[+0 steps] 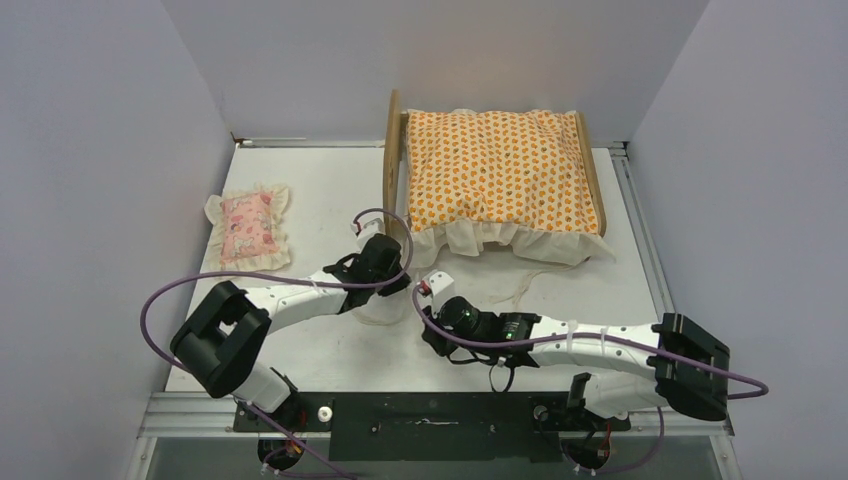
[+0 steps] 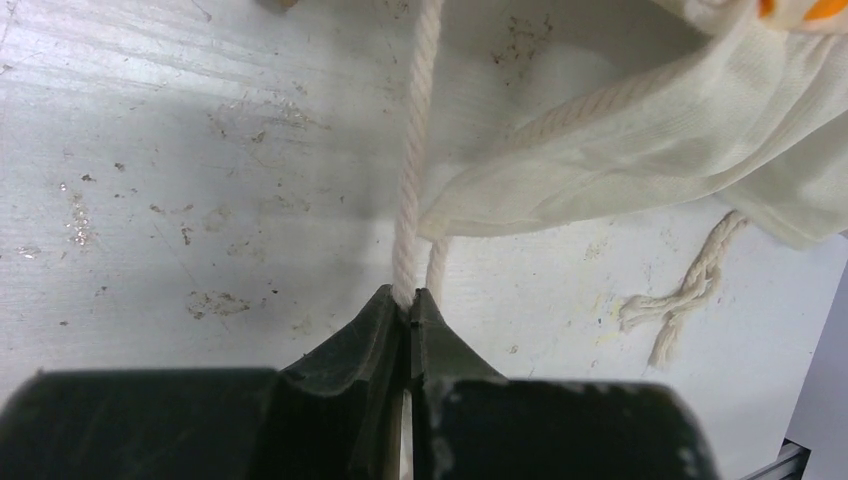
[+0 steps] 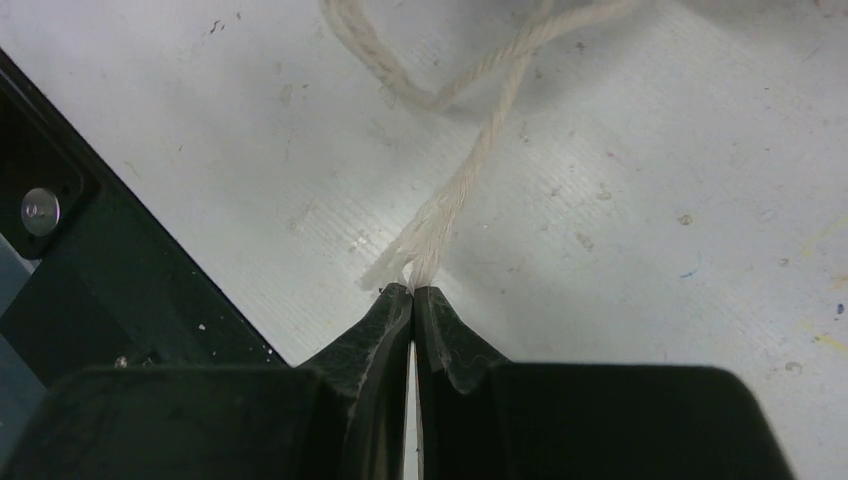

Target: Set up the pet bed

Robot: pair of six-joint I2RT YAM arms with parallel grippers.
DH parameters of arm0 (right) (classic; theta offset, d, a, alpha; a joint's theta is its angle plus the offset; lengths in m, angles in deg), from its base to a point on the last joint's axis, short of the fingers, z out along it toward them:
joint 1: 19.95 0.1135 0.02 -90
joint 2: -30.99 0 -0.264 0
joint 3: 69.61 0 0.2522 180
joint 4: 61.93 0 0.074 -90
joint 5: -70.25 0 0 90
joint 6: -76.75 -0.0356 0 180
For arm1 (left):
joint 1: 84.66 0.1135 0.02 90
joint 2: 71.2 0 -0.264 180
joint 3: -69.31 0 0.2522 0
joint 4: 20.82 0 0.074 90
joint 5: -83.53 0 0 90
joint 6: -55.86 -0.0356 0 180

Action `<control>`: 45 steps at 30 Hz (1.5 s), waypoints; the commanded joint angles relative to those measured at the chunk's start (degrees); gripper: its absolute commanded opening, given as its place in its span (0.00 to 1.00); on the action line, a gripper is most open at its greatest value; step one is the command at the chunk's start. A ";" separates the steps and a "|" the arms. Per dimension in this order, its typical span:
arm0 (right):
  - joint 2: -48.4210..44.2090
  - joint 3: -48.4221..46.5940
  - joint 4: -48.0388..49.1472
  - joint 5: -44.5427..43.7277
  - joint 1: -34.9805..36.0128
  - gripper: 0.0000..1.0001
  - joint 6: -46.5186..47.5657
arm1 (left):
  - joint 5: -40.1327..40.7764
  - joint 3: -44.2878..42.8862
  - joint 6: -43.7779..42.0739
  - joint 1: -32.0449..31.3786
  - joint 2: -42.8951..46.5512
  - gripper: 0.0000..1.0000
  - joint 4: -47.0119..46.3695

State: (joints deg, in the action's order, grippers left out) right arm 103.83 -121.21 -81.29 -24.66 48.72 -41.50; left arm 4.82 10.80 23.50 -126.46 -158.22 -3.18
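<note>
The pet bed, a light wooden frame, stands at the back of the table. The orange-patterned cushion lies on it, its cream ruffle hanging over the near side and hiding the bed's base. My left gripper is by the ruffle's near left corner, shut on a white cord that runs up past the ruffle fabric. Close beside it, my right gripper is shut on the frayed end of a white cord lying on the table.
A small pink frilled pillow lies at the left of the table. A loose knotted cord end rests on the table under the ruffle. The black rail of the near table edge is on the near side of my right gripper. Walls close in on three sides.
</note>
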 commanded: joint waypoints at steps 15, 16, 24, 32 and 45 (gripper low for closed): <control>15.81 -17.53 11.42 1.50 -16.07 0.05 -0.27 | 0.87 11.04 -0.98 0.40 9.77 0.00 -12.91; 17.76 -18.17 12.13 1.29 -16.34 0.05 -0.68 | 1.00 11.53 -0.82 0.40 10.29 0.00 -13.26; 27.33 -19.20 19.04 4.15 -17.04 0.05 -2.19 | 1.54 12.69 -1.09 0.49 12.72 0.00 -12.76; 30.37 -14.62 33.25 16.60 -19.37 0.05 -2.37 | -2.53 14.05 -4.55 0.51 14.22 0.00 -14.92; 38.65 -12.06 49.01 31.42 -21.16 0.05 -6.03 | -3.26 8.43 -14.93 2.25 21.35 0.65 1.69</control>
State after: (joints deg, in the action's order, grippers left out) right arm 140.75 -133.96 -42.56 0.72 27.23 -45.82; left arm 1.96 24.26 13.17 -124.93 -141.54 -6.81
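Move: The right hand pinches a frayed cord end, and the cord held in the left fingertips lies about 16 cm ahead, 4 cm to its left and 2 cm lower. Beyond that left-held cord, the blanket's frilled corner hangs some 7 cm farther out and 3 cm to the right; the headboard's near leg stands about 14 cm farther out and 3 cm to the left. From the left hand, the frayed end is about 17 cm back, 4 cm to the right and 2 cm higher. Forward in a low arc, the right hand carries the pinched cord end about 15 cm to the left-held cord, rising then dipping, then edges left under that cord, its left side rolling up some 20 degrees. The left hand keeps its cord, easing up and back, then opens, letting go as it backs off leftward. ##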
